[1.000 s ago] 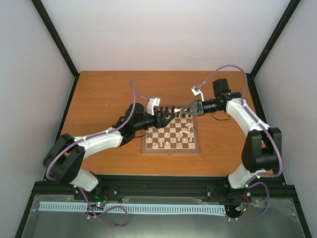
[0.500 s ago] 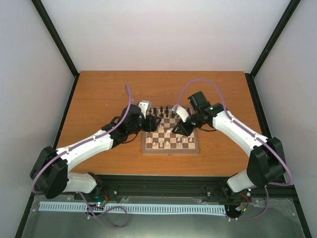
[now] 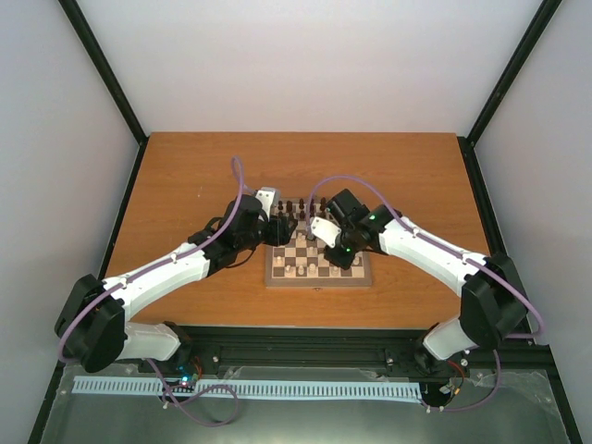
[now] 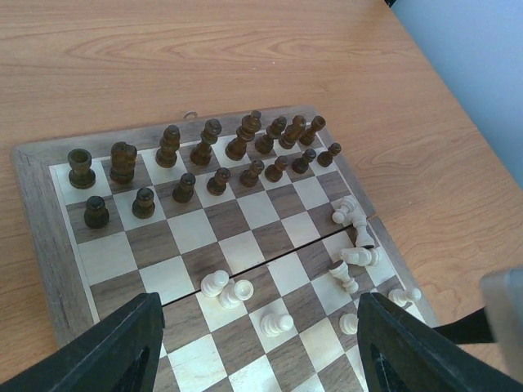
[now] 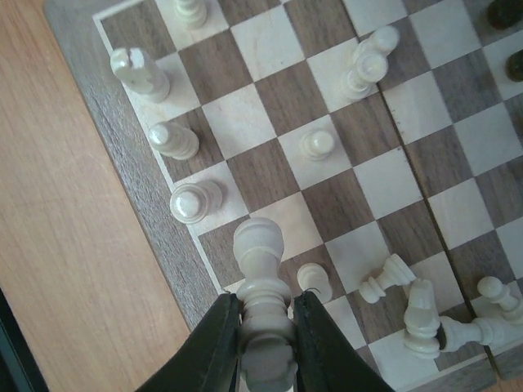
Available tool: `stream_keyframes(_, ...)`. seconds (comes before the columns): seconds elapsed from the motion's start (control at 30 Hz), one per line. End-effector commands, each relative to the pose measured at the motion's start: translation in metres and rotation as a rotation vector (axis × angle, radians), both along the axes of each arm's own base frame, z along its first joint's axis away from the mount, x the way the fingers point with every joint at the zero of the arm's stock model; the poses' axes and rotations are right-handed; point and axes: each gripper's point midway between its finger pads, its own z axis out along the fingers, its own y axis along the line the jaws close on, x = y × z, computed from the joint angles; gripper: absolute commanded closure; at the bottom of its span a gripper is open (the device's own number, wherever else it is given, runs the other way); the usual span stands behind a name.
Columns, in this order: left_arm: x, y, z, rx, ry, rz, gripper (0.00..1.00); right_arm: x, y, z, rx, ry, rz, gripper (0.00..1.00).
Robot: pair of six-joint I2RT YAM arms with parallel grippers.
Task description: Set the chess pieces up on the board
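The board [image 3: 319, 283] lies mid-table, with dark chess pieces [image 4: 204, 155] standing in two rows along its far side. Cream chess pieces are scattered on the near half: some upright [image 4: 276, 322], some toppled by the right edge [image 4: 355, 245]. My left gripper [image 4: 261, 359] hovers open over the board's left side, with nothing between its fingers. My right gripper [image 5: 265, 343] is shut on a tall cream piece [image 5: 263, 269], held above the squares beside the board's border [image 5: 122, 155]. Three cream pieces [image 5: 172, 140] stand in the row along that border.
Bare wooden table [image 3: 185, 185] surrounds the board, and black frame posts rise at the back corners. Fallen cream pieces [image 5: 425, 314] lie close to the held piece. A cream pawn [image 5: 315, 282] stands just right of my right fingers.
My right arm has swung from the board's back right corner to its near right part, carrying the cream piece. My left gripper has drawn back to the left and opened wider.
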Motion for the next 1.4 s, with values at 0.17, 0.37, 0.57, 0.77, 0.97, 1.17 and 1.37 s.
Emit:
stream_keyframes(0.17, 0.004, 0.004, 0.009, 0.004, -0.026, 0.012, 0.33, -0.013, -0.008, -0.030, -0.179, 0.001, 0.076, 0.89)
stream_keyframes(0.37, 0.005, 0.003, 0.007, 0.004, -0.022, 0.013, 0.33, -0.019, -0.009, -0.037, -0.220, 0.011, 0.092, 0.89)
stream_keyframes(0.57, 0.005, 0.003, 0.006, 0.000, -0.021, 0.014, 0.33, -0.022, -0.006, -0.042, -0.220, 0.029, 0.105, 0.89)
stream_keyframes(0.77, 0.004, 0.004, 0.004, -0.002, -0.016, 0.014, 0.32, -0.019, -0.005, -0.047, -0.229, 0.031, 0.101, 0.89)
stream_keyframes(0.97, 0.003, 0.005, 0.001, 0.003, -0.013, 0.015, 0.32, -0.020, -0.003, -0.048, -0.224, 0.042, 0.105, 0.87)
stream_keyframes(1.17, 0.003, 0.005, -0.001, 0.001, -0.011, 0.014, 0.32, -0.020, -0.001, -0.051, -0.219, 0.054, 0.109, 0.86)
stream_keyframes(1.37, 0.004, 0.004, -0.003, 0.004, -0.005, 0.011, 0.32, -0.020, 0.003, -0.052, -0.204, 0.053, 0.113, 0.79)
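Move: The right hand already grips a tall white piece. The empty dark square it is meant for, in the near row, lies about 9 cm below and 1 cm back. From that hand, the standing white queen is some 3 cm left and 1 cm back; a standing pawn is 3 cm right and 2 cm ahead; another pawn is 3 cm left and 5 cm ahead. From the left hand, the square is roughly 8 cm back, 8 cm right and 15 cm below. Down about 5 cm, quickly at first and then ever slower, the right hand lowers the upright white piece towards the empty dark square beside the queen, drawing back nearly 2 cm early on while the wrist rolls its left side down by some 10 degrees, bringing the fingers closer to vertical. At the very end the grip slackens, the pads still around the piece's top. ##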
